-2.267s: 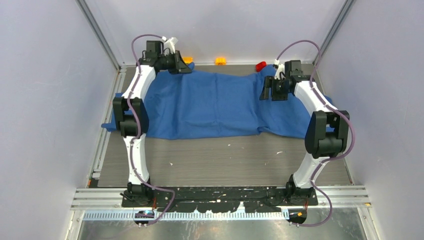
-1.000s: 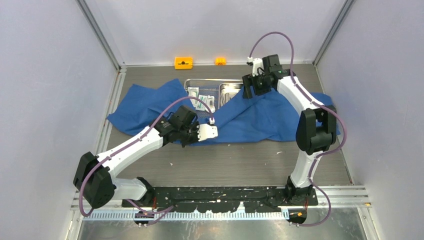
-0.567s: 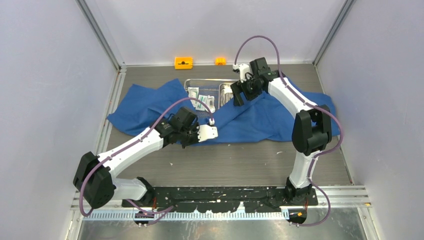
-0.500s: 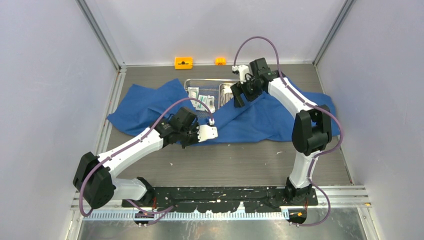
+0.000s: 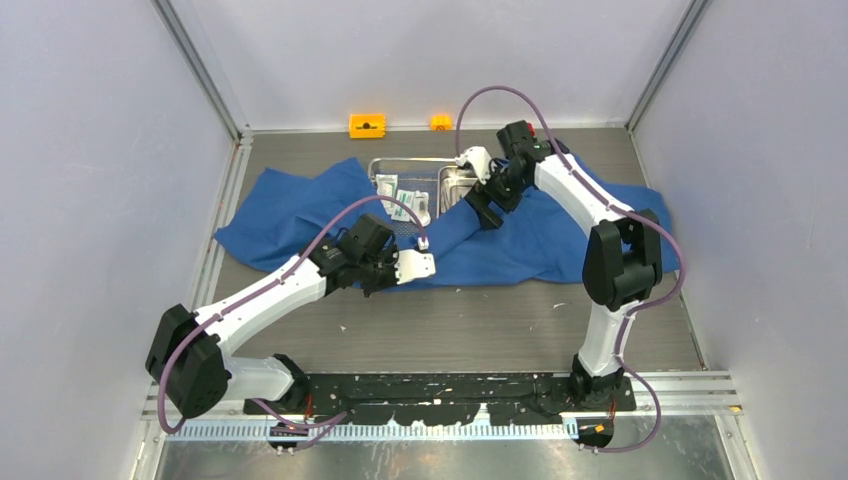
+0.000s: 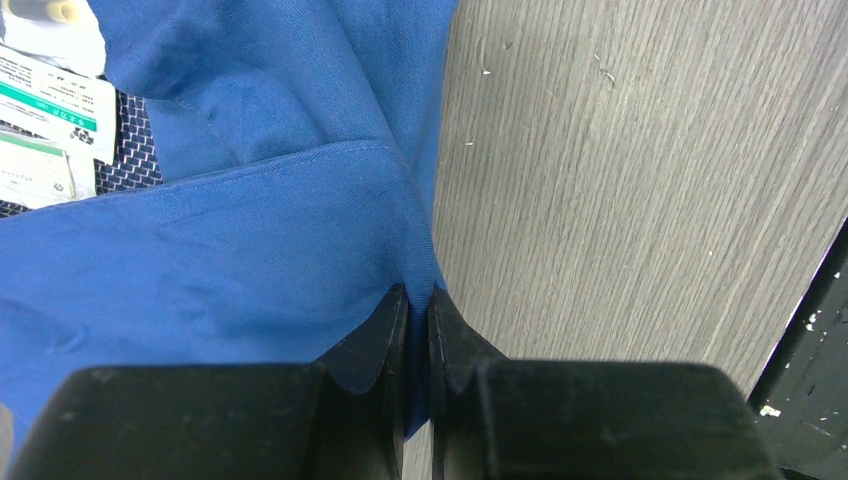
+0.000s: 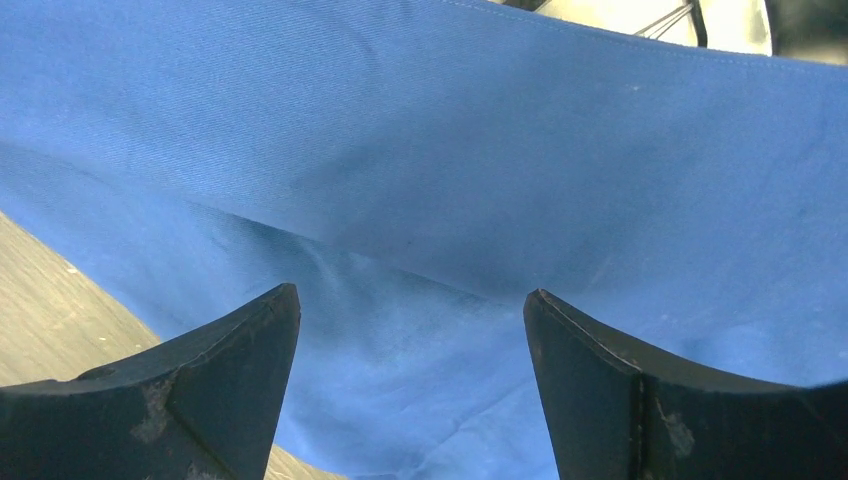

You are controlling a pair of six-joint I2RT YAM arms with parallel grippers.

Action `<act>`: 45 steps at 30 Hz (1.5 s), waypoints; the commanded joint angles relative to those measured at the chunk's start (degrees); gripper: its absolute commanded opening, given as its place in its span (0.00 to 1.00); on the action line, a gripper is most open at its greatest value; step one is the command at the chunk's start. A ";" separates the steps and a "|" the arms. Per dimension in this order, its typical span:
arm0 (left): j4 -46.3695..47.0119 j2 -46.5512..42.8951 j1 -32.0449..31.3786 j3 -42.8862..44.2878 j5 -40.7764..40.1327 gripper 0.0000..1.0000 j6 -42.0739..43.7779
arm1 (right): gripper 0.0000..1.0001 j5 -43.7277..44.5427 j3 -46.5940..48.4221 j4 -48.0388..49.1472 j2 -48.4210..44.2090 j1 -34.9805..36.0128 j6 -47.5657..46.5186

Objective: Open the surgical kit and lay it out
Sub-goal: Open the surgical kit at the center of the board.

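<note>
The surgical kit's blue cloth wrap [image 5: 540, 235] lies partly opened across the table. At the back, the silver wire-mesh basket [image 5: 425, 172] shows with white packets [image 5: 398, 192] in it, and a steel tray [image 5: 458, 181] sits beside them. My left gripper [image 5: 380, 282] is shut on the wrap's near edge [image 6: 400, 230], low over the wooden table. In the left wrist view the packets [image 6: 50, 100] and the mesh [image 6: 130, 165] lie at the upper left. My right gripper [image 7: 410, 300] stands open just above a fold of the wrap [image 7: 450, 150], next to the tray [image 7: 640, 15].
Two orange blocks [image 5: 367, 125] [image 5: 441, 122] sit against the back wall. Grey walls close in on both sides. Bare wooden table [image 5: 450, 325] runs between the wrap and the black base rail [image 5: 440, 385].
The wrap, which covered everything at first, has been pulled open, baring the basket. In the last second my right gripper swung left over the wrap and opened wider. The left stayed put.
</note>
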 commanded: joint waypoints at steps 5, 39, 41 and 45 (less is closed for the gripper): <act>-4.03 -0.10 -0.14 1.03 -1.63 0.00 -0.25 | 0.86 7.32 2.31 0.88 2.50 3.70 -9.17; -12.44 -0.78 -0.14 5.03 -8.75 0.00 2.06 | 0.00 17.06 -11.02 2.02 -18.79 6.35 -4.90; -15.41 -1.17 -0.49 5.14 -9.31 0.00 1.79 | 0.00 16.30 -14.85 0.76 -23.42 6.53 -3.08; -22.22 -2.94 -2.61 3.28 -11.64 0.01 1.55 | 0.00 14.09 -23.25 -2.06 -33.35 8.61 0.19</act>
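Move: The raised free edge of the blue wrap that the right hand goes for is about 2 cm ahead of it, 1 cm left and 3 cm below. The metal instrument tray, partly covered by it, lies some 5 cm ahead, 6 cm left and 5 cm below the hand; the white packets lie some 15 cm left of the hand, 2 cm ahead and 6 cm below. From the left hand, which already grips the wrap's near side, that edge is about 16 cm ahead, 17 cm right, roughly level. Down about 3.5 cm and slightly forward, the right hand turns some 20 degrees while its wide-open fingers shut and pinch the wrap's edge beside the instrument tray. Then it speeds back and up, roughly 9 cm each way, drawing the pinched cloth away from the tray. The left hand keeps its pinch, drifting up and left only late. ##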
